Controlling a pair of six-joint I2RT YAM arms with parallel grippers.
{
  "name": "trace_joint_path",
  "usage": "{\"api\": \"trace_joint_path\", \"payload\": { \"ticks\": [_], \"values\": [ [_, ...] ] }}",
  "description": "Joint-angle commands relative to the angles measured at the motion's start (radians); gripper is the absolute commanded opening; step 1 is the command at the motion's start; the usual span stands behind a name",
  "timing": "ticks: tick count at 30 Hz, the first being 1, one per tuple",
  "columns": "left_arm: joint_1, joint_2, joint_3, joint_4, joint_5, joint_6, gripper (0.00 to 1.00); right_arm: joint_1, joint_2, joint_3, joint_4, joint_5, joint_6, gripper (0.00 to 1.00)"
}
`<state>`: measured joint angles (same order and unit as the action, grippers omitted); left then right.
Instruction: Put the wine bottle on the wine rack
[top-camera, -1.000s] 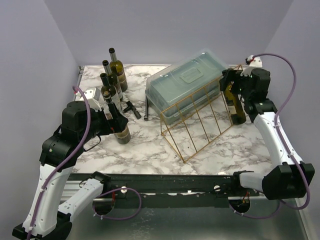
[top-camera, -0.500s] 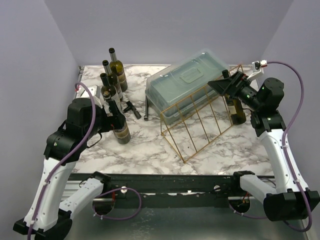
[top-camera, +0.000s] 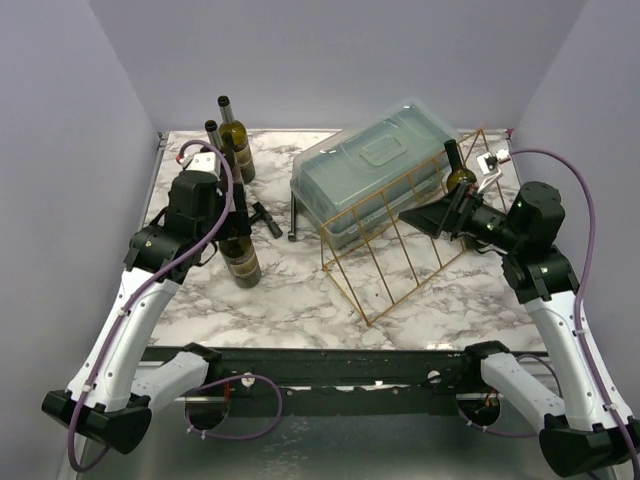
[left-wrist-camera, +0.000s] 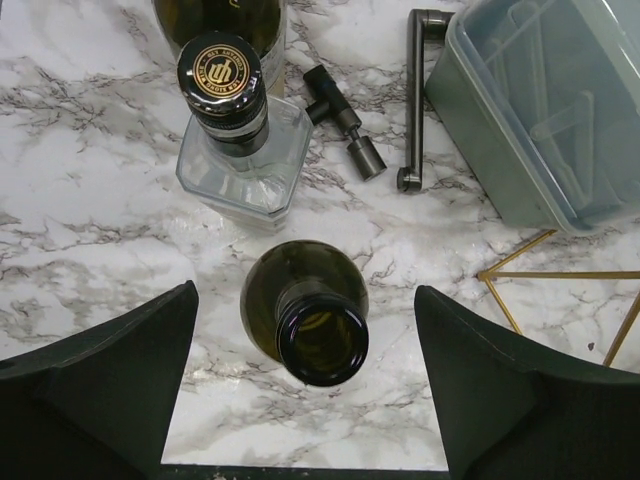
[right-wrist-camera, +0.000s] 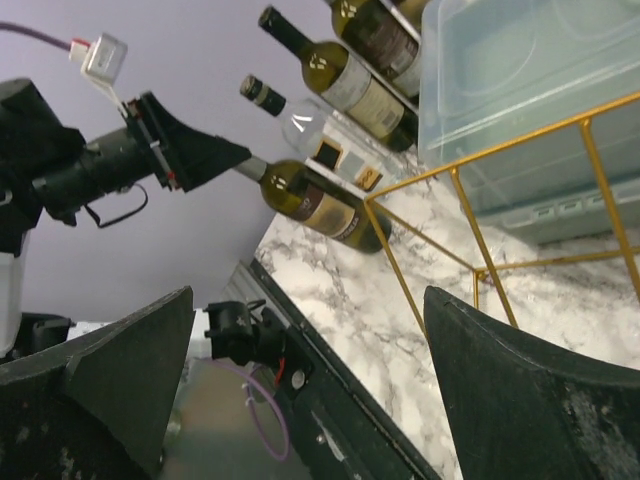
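Note:
An open-mouthed dark green wine bottle stands upright on the marble table, left of the gold wire wine rack. My left gripper hangs over its neck, open, with a finger on each side and gaps between. The right wrist view shows this bottle under that gripper. A second wine bottle stands behind the rack's right end. My right gripper is open and empty, pointing left just in front of that bottle.
A translucent bluish lidded box sits behind the rack. Three more wine bottles and a clear capped bottle stand at the back left. A black stopper and a metal bar lie between the bottles and the box.
My left arm came down and brought its gripper over the bottle's neck, jaws narrowing slightly. My right gripper drew away from the right-hand bottle and swung up to the left.

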<state>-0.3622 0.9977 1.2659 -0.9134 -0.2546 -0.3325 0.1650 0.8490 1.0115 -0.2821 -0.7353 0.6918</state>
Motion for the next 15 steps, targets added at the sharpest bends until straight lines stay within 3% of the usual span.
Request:
{"api": "trace_joint_path", "payload": {
  "ticks": [1, 8, 15],
  "values": [
    [-0.004, 0.015, -0.044, 0.078, -0.002, 0.035, 0.87, 0.041, -0.012, -0.035, -0.108, -0.027, -0.046, 1.0],
    [-0.004, -0.002, -0.088, 0.102, 0.009, 0.034, 0.78, 0.158, 0.004, -0.078, -0.112, -0.027, -0.055, 0.99],
    [-0.004, -0.003, -0.099, 0.099, -0.018, 0.072, 0.58, 0.566, 0.101, -0.046, -0.122, 0.276, -0.089, 0.98]
  ]
}}
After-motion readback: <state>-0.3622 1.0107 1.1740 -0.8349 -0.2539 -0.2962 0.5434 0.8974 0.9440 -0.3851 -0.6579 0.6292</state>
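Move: The nearest wine bottle stands upright under the left hand, about 1 cm ahead, its middle some 13 cm below. From the left hand, the clear bottle is about 10 cm ahead and 4 cm left; the black tool lies 13 cm ahead, 4 cm right, 26 cm down. From the right hand that wine bottle is level, about 31 cm left; the rack's middle is 5 cm ahead, 3 cm right, 27 cm down. Left hand sinks 3 cm at the bottle neck, closing partway; right swings about 11 cm left, down, back towards it. ##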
